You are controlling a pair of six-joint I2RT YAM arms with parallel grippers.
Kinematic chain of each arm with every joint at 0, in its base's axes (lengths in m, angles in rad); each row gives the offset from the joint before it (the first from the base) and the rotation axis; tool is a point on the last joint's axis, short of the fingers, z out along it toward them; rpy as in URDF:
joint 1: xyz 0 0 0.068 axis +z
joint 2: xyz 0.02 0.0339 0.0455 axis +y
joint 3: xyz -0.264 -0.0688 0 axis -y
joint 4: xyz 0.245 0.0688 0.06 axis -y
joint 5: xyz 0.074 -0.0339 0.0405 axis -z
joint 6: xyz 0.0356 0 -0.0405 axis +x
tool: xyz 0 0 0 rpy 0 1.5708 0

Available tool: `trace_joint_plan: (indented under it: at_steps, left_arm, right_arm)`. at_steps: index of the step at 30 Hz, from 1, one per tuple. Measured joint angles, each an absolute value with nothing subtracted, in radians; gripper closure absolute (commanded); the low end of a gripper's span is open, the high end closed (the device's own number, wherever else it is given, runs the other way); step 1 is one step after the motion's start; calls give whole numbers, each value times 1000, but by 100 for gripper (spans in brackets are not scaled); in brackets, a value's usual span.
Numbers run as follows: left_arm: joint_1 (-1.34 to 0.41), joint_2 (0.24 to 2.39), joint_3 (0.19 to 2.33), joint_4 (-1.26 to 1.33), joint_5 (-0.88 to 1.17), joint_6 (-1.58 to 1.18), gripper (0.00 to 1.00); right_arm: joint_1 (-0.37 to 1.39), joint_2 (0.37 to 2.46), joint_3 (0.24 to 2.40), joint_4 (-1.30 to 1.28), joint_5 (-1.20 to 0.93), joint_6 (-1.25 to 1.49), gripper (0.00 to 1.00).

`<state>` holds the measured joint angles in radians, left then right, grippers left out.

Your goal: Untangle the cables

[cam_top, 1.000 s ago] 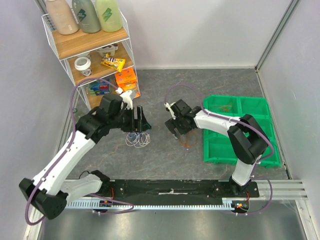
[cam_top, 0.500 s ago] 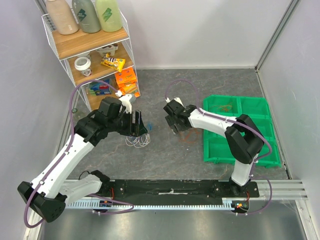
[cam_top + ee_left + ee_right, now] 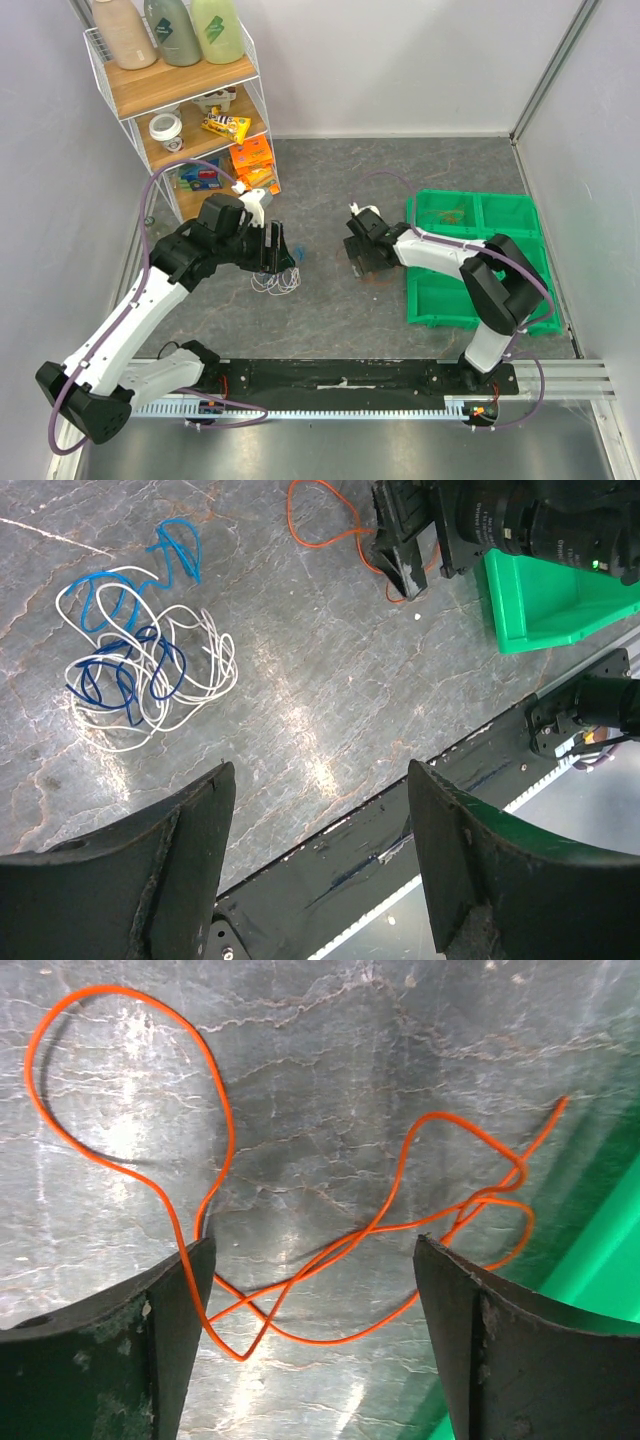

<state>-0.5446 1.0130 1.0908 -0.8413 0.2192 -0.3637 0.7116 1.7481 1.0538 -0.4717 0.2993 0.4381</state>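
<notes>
The cables lie on the grey table in two lots. A white and blue tangle sits below my left gripper, which hangs open above it with nothing between its fingers. A single orange cable lies loose next to the green bins. My right gripper is low over it and open. The orange loops run across the gap between its fingers, flat on the table and ungripped.
Green bins stand right of the orange cable; one far compartment holds an orange wire. A wire shelf rack with bottles and packets stands at the back left. The black base rail runs along the near edge.
My right gripper has moved nearer and rightward, down over the orange cable, its jaws narrowing slightly. The left gripper shifted slightly early on, then held still over the white and blue tangle.
</notes>
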Motion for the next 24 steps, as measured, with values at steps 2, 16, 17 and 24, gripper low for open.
trace_joint_plan:
  at_steps: [2, 16, 17, 24]
  left_arm:
    - [-545, 1018, 1091, -841, 220, -364, 25]
    - [-545, 1024, 1091, -844, 222, -364, 25]
    - [-545, 1025, 1091, -844, 221, -364, 25]
    - [-545, 1038, 1091, -845, 221, -364, 26]
  right_arm:
    - [697, 1729, 1015, -421, 250, 450, 27]
    - [686, 1713, 987, -302, 33, 426, 100]
    - [686, 1706, 999, -314, 32, 428, 100]
    - [651, 1581, 1172, -392, 55, 444, 100]
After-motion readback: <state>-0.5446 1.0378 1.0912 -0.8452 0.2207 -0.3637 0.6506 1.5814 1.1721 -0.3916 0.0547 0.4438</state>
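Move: The orange cable lies spread just below the right hand's open fingers, its middle roughly 2 cm ahead and 2 cm left, with one bend by the left finger. The green bin's middle is some 22 cm to the right, level with the hand; the white and blue cables lie about 18 cm left and 2 cm back. From the raised left hand, the orange cable is about 11 cm ahead, 12 cm right and 22 cm down. Sliding about 4 cm left, the right hand pinches the orange cable, then lifts some 11 cm, slightly forward. ##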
